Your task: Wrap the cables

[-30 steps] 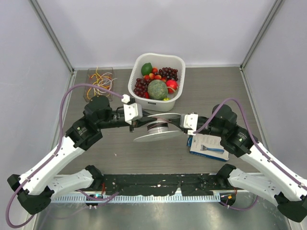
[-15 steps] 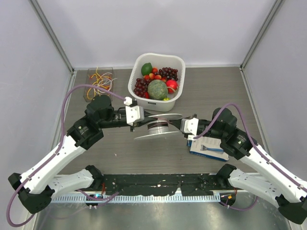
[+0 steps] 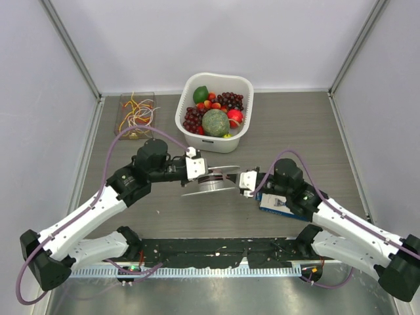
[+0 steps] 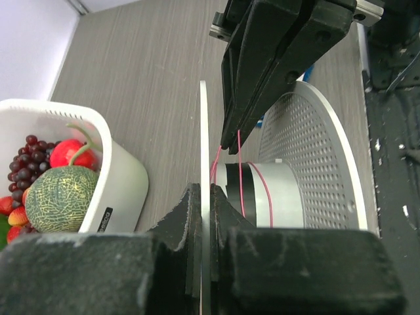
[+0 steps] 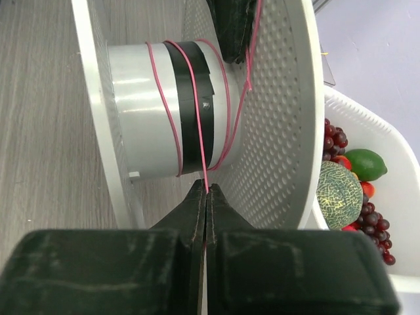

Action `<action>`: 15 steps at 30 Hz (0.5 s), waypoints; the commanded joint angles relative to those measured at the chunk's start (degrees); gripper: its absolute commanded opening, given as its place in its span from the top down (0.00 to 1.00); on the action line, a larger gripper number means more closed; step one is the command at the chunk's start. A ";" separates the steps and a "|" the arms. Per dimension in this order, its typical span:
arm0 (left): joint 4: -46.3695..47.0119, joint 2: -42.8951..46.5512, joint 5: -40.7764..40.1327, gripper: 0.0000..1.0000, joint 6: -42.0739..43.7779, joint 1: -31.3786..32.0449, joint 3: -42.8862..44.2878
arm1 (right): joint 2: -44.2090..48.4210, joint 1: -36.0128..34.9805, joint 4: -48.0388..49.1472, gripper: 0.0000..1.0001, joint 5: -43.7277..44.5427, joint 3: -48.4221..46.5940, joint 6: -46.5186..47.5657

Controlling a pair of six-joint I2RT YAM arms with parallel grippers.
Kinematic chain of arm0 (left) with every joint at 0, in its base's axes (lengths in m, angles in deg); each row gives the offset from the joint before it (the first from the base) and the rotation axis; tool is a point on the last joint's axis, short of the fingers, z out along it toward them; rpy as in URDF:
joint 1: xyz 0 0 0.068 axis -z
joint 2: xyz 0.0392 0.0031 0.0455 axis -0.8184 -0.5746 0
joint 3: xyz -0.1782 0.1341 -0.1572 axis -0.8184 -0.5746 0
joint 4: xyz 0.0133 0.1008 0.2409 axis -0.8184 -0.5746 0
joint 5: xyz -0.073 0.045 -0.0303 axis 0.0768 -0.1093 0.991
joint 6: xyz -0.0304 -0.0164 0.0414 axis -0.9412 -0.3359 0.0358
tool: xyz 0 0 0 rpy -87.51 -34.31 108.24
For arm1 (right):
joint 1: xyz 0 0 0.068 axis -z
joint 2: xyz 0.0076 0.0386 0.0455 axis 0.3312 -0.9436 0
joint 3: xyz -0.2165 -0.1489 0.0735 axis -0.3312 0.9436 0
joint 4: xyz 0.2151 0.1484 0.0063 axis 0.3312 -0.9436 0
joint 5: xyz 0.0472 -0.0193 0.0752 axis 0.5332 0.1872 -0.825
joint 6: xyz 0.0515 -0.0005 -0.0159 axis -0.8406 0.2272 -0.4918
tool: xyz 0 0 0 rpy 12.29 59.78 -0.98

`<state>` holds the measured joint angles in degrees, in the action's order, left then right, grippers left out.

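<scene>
A white spool (image 3: 211,180) with perforated flanges and a grey, black-banded hub (image 5: 141,111) hangs above the table's middle. My left gripper (image 3: 199,170) is shut on the thin edge of one flange (image 4: 204,125), its fingertips (image 4: 205,194) pinching it from both sides. A thin red cable (image 5: 197,131) runs in a few turns round the hub. My right gripper (image 5: 207,188) is shut on that cable just below the hub, right of the spool (image 3: 244,182). Loose red, orange, yellow and pale cables (image 3: 138,110) lie tangled at the back left.
The loose cables sit in a clear box (image 3: 123,117). A white basket (image 3: 246,88) of fruit stands just behind the spool. A blue and white packet (image 3: 282,205) lies under the right arm. Grey walls close both sides.
Both grippers have shifted nearer and closer together. The left one carried the spool down, and the right arm swung left and low beside it. Both grips are unchanged.
</scene>
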<state>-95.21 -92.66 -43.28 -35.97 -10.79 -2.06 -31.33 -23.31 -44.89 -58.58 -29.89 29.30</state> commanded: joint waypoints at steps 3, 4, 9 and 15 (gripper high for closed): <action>6.71 0.93 -1.62 1.00 8.76 -0.37 -2.86 | -1.82 0.73 16.15 0.99 6.21 8.65 8.14; 7.32 0.92 -1.89 1.00 9.55 -0.37 -3.91 | -1.91 0.73 17.04 0.99 5.77 10.75 9.81; 11.18 1.45 -3.11 1.00 15.61 -0.11 -9.27 | -5.15 0.21 27.58 0.99 4.88 17.27 17.72; 18.03 2.68 -7.60 1.00 20.01 1.47 -16.65 | -12.45 -0.24 37.08 0.99 5.95 20.61 23.00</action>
<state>-86.64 -93.19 -46.12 -21.50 -9.56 -15.78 -40.57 -24.01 -16.13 -56.92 -11.86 45.45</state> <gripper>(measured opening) 0.054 0.028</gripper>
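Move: The white spool, already gripped by one flange rim in the left hand, has its middle about 6 cm below that hand, 4 cm back and 3 cm to its right. From the right hand, pinching the pink cable, the spool's middle lies some 7 cm left, 2 cm back and 2 cm below. The fruit basket is about 30 cm ahead of the right hand, 9 cm left and 15 cm lower; the clipboard is some 19 cm to its right, level with it and 20 cm below. The spool and the pink cable stretched from its hub go down together: both hands sink about 8 cm, side by side, drifting barely forward. The left keeps its grip on the flange and rolls some 10 degrees, forward side rising, while its fingers dip slightly; the right, still pinching the cable, rolls the same way by about 15 degrees. ##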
